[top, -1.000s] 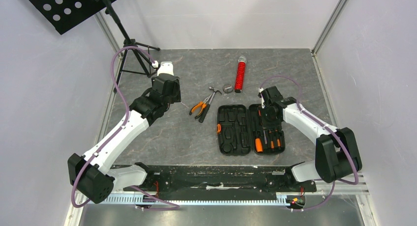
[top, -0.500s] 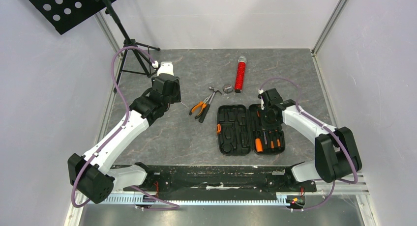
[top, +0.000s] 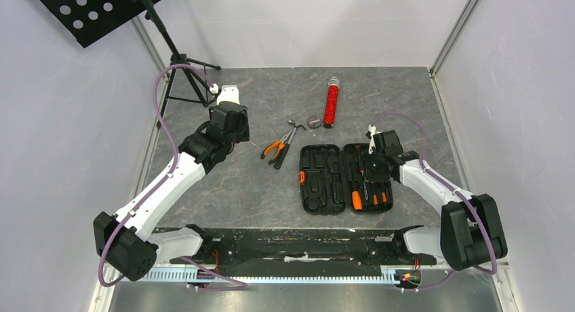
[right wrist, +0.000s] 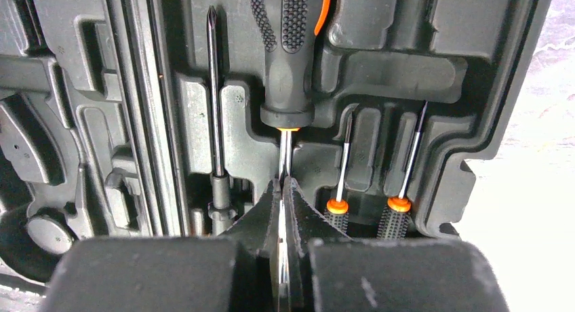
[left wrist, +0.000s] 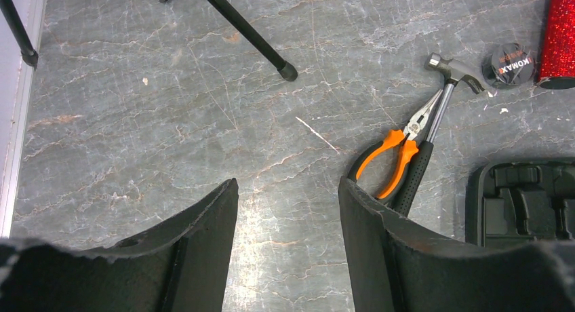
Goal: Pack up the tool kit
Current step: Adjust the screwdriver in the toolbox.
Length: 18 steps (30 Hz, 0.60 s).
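Observation:
The tool kit case (top: 319,180) lies open, flat on the table at the middle right. My right gripper (right wrist: 283,182) hangs over its right half (right wrist: 407,68), shut on the metal shaft of the large black-and-orange screwdriver (right wrist: 288,47), whose handle lies in a moulded slot. Two small orange-collared screwdrivers (right wrist: 337,207) sit in slots to its right, a thin Phillips one (right wrist: 213,88) to its left. Orange-handled pliers (left wrist: 397,159) and a hammer (left wrist: 444,98) lie crossed on the table left of the case. My left gripper (left wrist: 288,183) is open over bare table, left of the pliers.
A red glittery tube (top: 331,103) and a small round black item (left wrist: 507,60) lie behind the case. A black tripod stand (top: 180,68) occupies the far left corner, one foot (left wrist: 288,71) reaching toward the left gripper. Walls enclose the table on three sides.
My right wrist has shifted slightly right and toward the near edge over the case, still shut. The left arm has not moved.

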Each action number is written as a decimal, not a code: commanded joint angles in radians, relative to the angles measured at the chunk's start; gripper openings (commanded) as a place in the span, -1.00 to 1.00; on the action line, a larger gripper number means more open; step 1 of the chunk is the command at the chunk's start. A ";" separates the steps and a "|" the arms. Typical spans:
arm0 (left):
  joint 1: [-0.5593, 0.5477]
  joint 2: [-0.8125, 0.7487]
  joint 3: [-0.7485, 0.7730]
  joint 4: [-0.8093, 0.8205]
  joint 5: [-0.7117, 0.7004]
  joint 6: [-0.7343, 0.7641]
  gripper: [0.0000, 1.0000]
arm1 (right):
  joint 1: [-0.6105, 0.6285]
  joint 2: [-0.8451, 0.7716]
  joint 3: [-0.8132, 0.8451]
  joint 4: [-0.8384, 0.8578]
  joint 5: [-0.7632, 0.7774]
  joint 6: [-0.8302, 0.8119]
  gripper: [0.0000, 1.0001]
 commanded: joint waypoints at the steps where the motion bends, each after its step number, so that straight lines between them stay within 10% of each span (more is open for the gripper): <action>1: 0.007 -0.026 0.001 0.038 -0.020 0.031 0.25 | 0.050 0.134 -0.179 0.046 0.037 0.002 -1.00; 18: -0.078 0.003 0.011 0.017 0.298 -0.087 0.23 | 0.374 0.055 -0.068 -0.051 0.024 0.159 -1.00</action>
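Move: Under the right hand's shut fingertips runs the shaft of the large screwdriver, whose middle lies about 4 cm ahead and 1 cm lower; the slim screwdriver lies 3 cm left and 1 cm ahead, the small screwdriver 3 cm right and 2 cm back. From the left hand, 22 cm lower, the pliers lie 12 cm right and 4 ahead, the hammer 16 right and 4 ahead, the large screwdriver 42 right and 4 back. Right fingertips, still shut against the large screwdriver's shaft, drag left about 7 cm; left hand swings right 3 cm. ##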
